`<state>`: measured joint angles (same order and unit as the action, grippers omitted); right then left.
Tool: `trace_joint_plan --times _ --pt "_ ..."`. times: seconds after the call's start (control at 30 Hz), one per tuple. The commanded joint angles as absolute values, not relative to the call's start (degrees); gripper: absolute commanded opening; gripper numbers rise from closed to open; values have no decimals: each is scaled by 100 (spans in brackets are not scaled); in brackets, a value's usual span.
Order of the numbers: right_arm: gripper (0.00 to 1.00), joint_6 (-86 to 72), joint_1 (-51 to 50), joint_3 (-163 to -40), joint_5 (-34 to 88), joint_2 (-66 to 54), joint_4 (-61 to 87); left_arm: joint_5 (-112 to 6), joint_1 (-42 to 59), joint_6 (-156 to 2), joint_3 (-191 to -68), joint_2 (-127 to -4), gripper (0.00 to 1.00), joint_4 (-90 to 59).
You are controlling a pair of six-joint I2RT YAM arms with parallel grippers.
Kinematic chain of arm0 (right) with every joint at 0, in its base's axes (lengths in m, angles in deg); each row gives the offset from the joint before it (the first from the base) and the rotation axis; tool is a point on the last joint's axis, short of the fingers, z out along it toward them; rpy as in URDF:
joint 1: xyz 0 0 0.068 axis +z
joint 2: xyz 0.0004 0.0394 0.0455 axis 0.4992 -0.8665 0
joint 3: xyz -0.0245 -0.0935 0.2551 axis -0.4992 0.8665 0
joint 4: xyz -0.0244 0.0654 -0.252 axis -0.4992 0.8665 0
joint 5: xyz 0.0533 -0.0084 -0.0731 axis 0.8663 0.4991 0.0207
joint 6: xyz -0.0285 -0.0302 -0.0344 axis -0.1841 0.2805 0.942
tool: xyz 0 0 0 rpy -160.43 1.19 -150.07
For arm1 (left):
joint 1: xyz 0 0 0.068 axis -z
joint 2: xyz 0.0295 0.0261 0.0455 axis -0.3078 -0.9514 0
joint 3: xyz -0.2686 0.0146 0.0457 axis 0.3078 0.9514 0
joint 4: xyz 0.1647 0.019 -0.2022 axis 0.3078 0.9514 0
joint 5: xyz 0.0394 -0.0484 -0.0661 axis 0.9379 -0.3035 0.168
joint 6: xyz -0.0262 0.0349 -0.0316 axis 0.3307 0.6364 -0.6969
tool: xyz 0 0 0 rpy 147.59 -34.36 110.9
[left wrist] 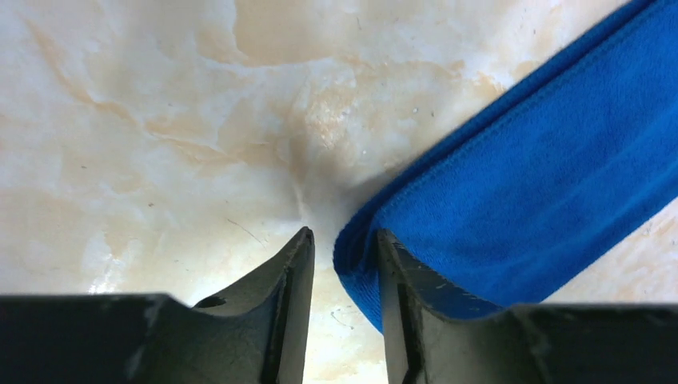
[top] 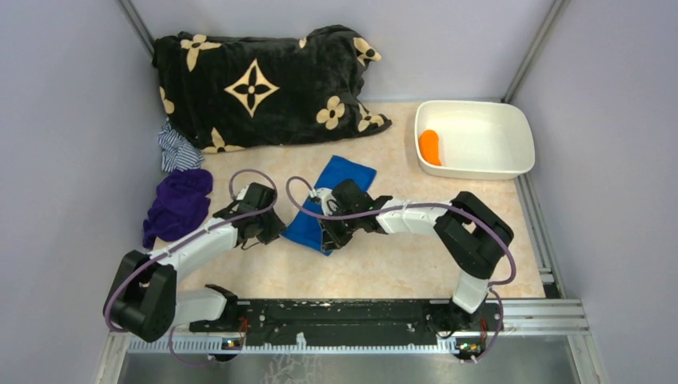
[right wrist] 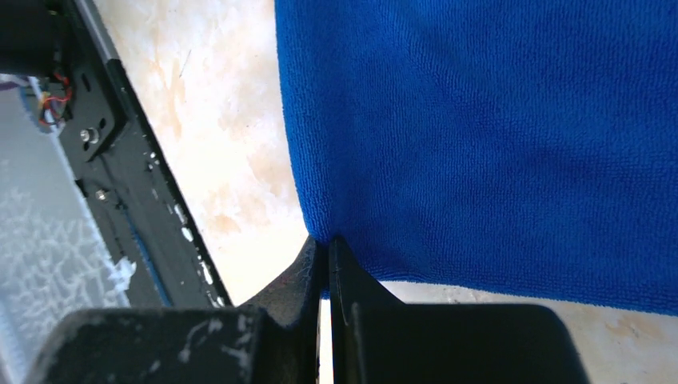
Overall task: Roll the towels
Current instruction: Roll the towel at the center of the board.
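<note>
The blue towel (top: 345, 174) lies flat in the middle of the table, slanting from far right to near left. My right gripper (top: 330, 238) is shut on its near corner; in the right wrist view the cloth (right wrist: 480, 120) spreads away from the pinched tips (right wrist: 326, 242). My left gripper (top: 276, 230) sits at the towel's left edge. In the left wrist view its jaws (left wrist: 344, 234) stand partly apart, with the towel's folded edge (left wrist: 520, 176) reaching in beside the right finger (left wrist: 392, 264) and a gap left to the other. The orange towel (top: 430, 146) lies rolled in the white tub (top: 512, 128).
A big black blanket (top: 264, 88) with tan flowers fills the back left. A striped cloth (top: 177, 150) and a purple cloth (top: 177, 204) lie along the left wall. The black base rail (top: 344, 316) runs along the near edge.
</note>
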<state>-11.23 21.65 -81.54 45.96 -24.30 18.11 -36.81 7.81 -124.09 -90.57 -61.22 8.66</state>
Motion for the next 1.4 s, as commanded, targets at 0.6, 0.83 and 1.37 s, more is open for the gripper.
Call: trace_joint_plan --times 0.6,0.83,1.37 --pt "0 -2265 927 -8178 7189 -3344 1137 -4429 732 -11058 -8516 -4386 67 1232" --pt "0 -2396 733 -8198 7205 -3670 1184 -4958 728 -11249 -8129 -4146 66 902" --pt "0 -2231 731 -8371 7064 -3797 1494 -5672 676 -11720 -7590 -4810 64 -1194"
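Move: The blue towel's near end, the part being rolled, has its middle about 6 cm to the right of my left hand, 3 cm back and 2 cm below; its left corner is still between those fingers. Its far end lies some 18 cm ahead and 18 cm right, the purple towel about 25 cm left and 7 cm ahead. From my right hand, which pinches the near end by its right corner, that middle is about 5 cm left, 2 cm ahead and 3 cm below; the far end is roughly 22 cm ahead and 7 cm right. I open my left fingers further to free the towel's left corner, lift about 3 cm, back off some 5 cm, then swing about 5 cm to the right while sinking, with a slight reach forward at the end, fingers open around the near end. My right hand keeps its pinch, dips, then draws the end 2 to 3 cm right and a little forward, finishing lower as the wrist rolls about 30 degrees; then it holds. ##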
